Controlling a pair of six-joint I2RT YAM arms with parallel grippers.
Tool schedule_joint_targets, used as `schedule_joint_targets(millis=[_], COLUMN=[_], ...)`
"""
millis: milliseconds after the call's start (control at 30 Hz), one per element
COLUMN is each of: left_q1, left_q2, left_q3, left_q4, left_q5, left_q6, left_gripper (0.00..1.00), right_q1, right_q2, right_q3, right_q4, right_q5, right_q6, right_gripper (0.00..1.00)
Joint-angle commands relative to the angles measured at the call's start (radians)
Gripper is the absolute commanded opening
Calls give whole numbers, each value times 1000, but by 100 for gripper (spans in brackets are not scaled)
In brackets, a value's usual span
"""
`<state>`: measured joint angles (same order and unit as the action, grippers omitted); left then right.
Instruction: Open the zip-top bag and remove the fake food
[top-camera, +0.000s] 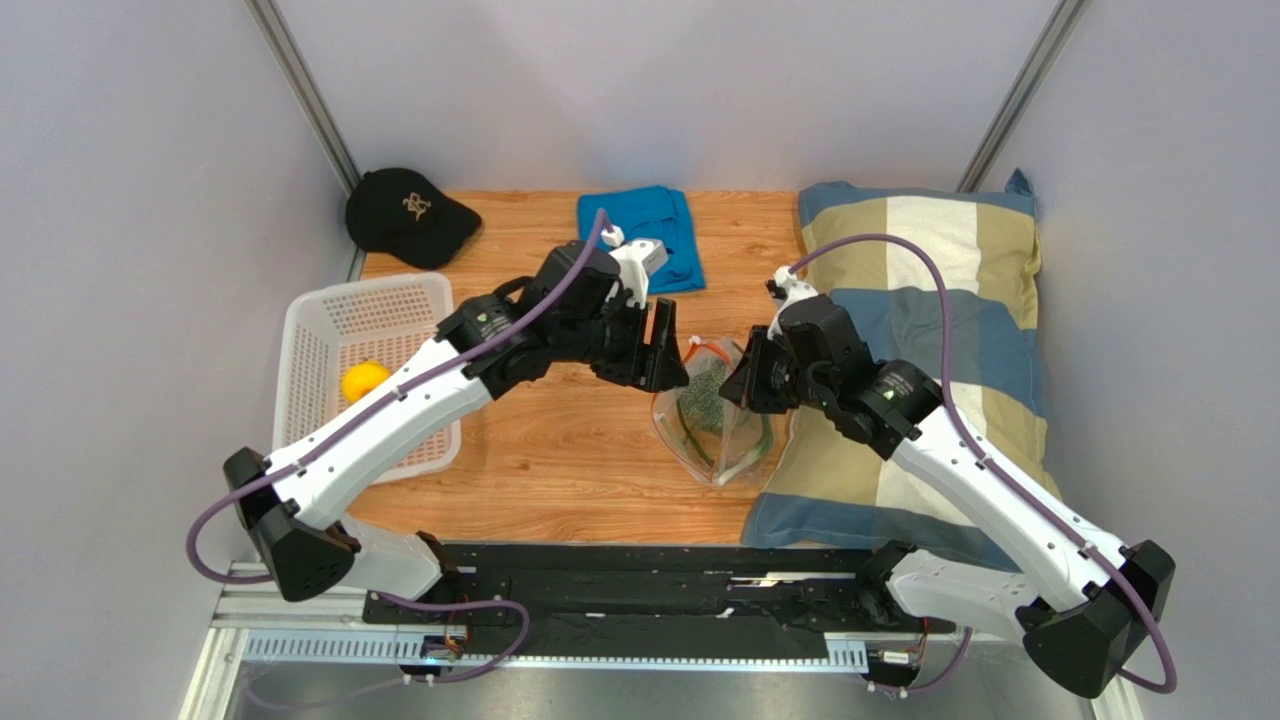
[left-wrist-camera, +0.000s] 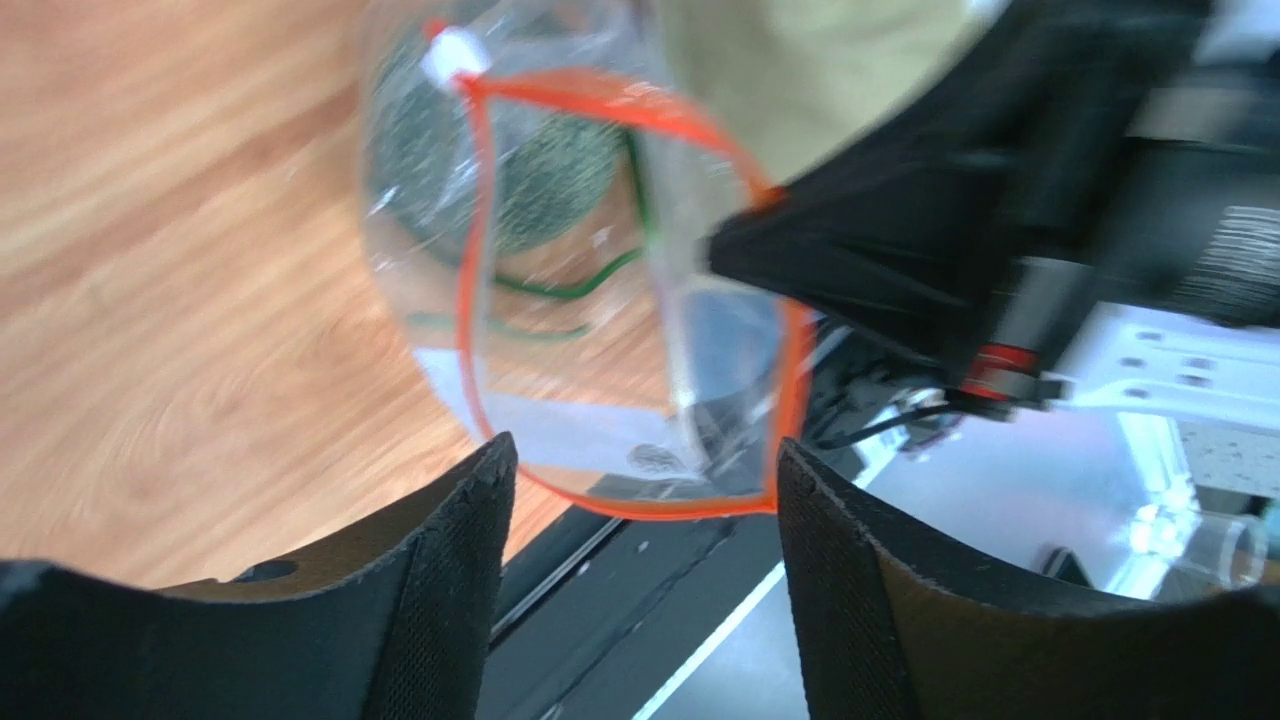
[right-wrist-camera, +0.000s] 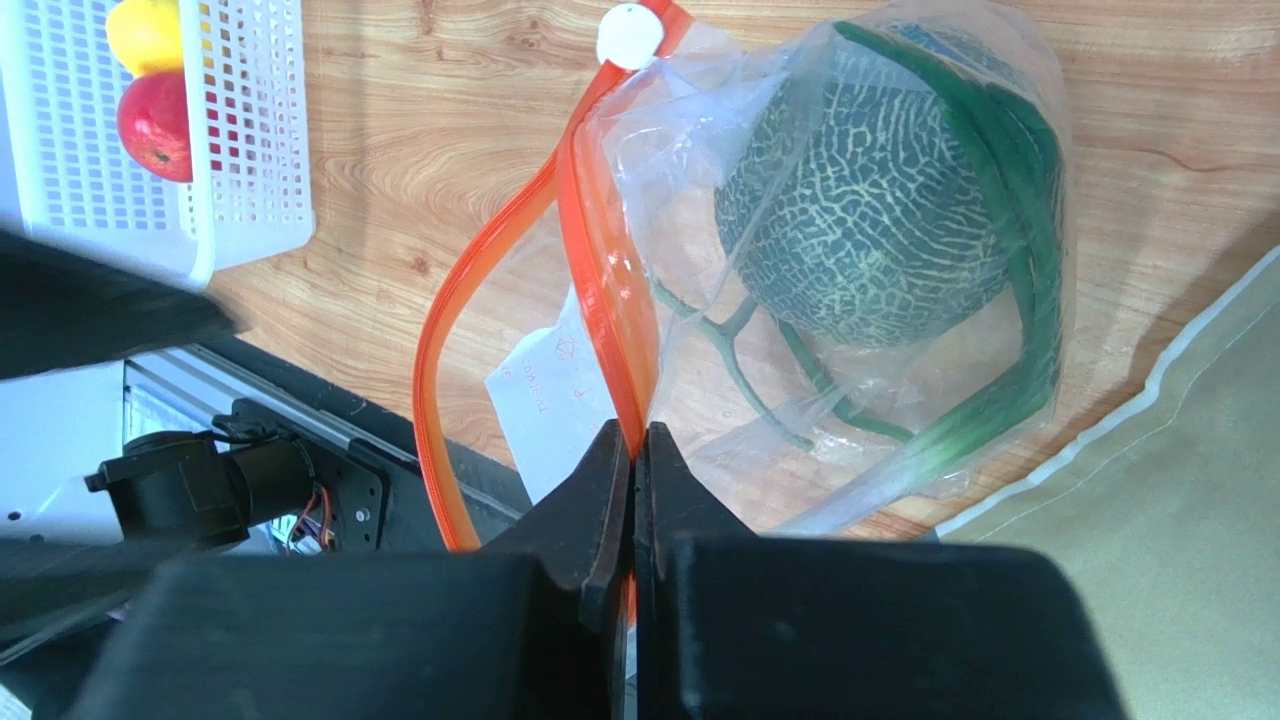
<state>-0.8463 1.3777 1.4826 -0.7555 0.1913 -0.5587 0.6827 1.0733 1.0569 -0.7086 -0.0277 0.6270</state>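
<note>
The zip-top bag (top-camera: 709, 420) is held up by its rim over the wooden table with its mouth pulled open, the orange-red zip strip (left-wrist-camera: 478, 270) forming a loop and the white slider (right-wrist-camera: 628, 33) at one end. Inside it sits the grey-green netted melon (right-wrist-camera: 864, 210) with long green stems. My right gripper (right-wrist-camera: 634, 443) is shut on one side of the zip strip. My left gripper (left-wrist-camera: 646, 480) is open just short of the other side of the rim, holding nothing. A yellow fruit (right-wrist-camera: 143, 30) and a red fruit (right-wrist-camera: 158, 128) lie in the white basket (right-wrist-camera: 241, 135).
The white basket (top-camera: 308, 323) stands at the left of the table. A black cap (top-camera: 409, 215) and a blue cloth (top-camera: 643, 233) lie at the back. A striped pillow (top-camera: 932, 255) fills the right side, under the right arm.
</note>
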Motion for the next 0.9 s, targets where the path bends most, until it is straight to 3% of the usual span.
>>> schedule_joint_targets(millis=[0, 200, 267, 300, 367, 433, 700, 867], left_q1=[38, 61, 67, 72, 73, 78, 102, 112], left_q2=[127, 237, 277, 290, 294, 264, 9, 38], left_q3=[-18, -32, -19, -9, -7, -16, 47, 62], left_q4=[-166, -73, -68, -71, -70, -71, -91, -8], left_q5=[-64, 34, 72, 86, 102, 94, 45, 170], left_q6=[-26, -18, -20, -15, 0, 12, 56, -42], left_gripper=[70, 71, 62, 55, 24, 0, 0, 0], right_q1=[-3, -2, -5, -3, -5, -3, -3, -3], right_q2=[-12, -19, -21, -19, -19, -15, 42, 71], right_q3=[46, 49, 49, 48, 52, 55, 124, 121], right_q4=[6, 11, 14, 14, 15, 20, 32, 34], right_q5=[-14, -15, -15, -15, -12, -20, -95, -121], right_q6=[-23, -26, -24, -20, -18, -21, -53, -29], right_gripper=[0, 0, 0, 0, 0, 0, 0, 0])
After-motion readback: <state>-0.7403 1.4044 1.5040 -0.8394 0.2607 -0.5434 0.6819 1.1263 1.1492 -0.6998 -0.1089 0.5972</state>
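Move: The nearer-left stretch of the bag's orange rim lies about 14 cm below the open left gripper, 2 cm ahead and 1 cm left. Inside the bag, the melon sits some 5 cm ahead and 5 cm right of that gripper, roughly 21 cm below; the white zip slider is about 9 cm ahead, 3 cm right and 15 cm below. From the right gripper, which already pinches the opposite rim, the stretch is about 9 cm left, 2 cm ahead and 7 cm lower. Bring the open left gripper down about 14 cm and slightly forward to the bag's free rim, tipping the fingers more steeply down, and shut it fully to pinch the orange strip. Then pull it back up some 12 cm, drifting a little left and undoing the tilt. Keep the right pinch still, then ease that hand up and left a couple of centimetres as the left one rises. ##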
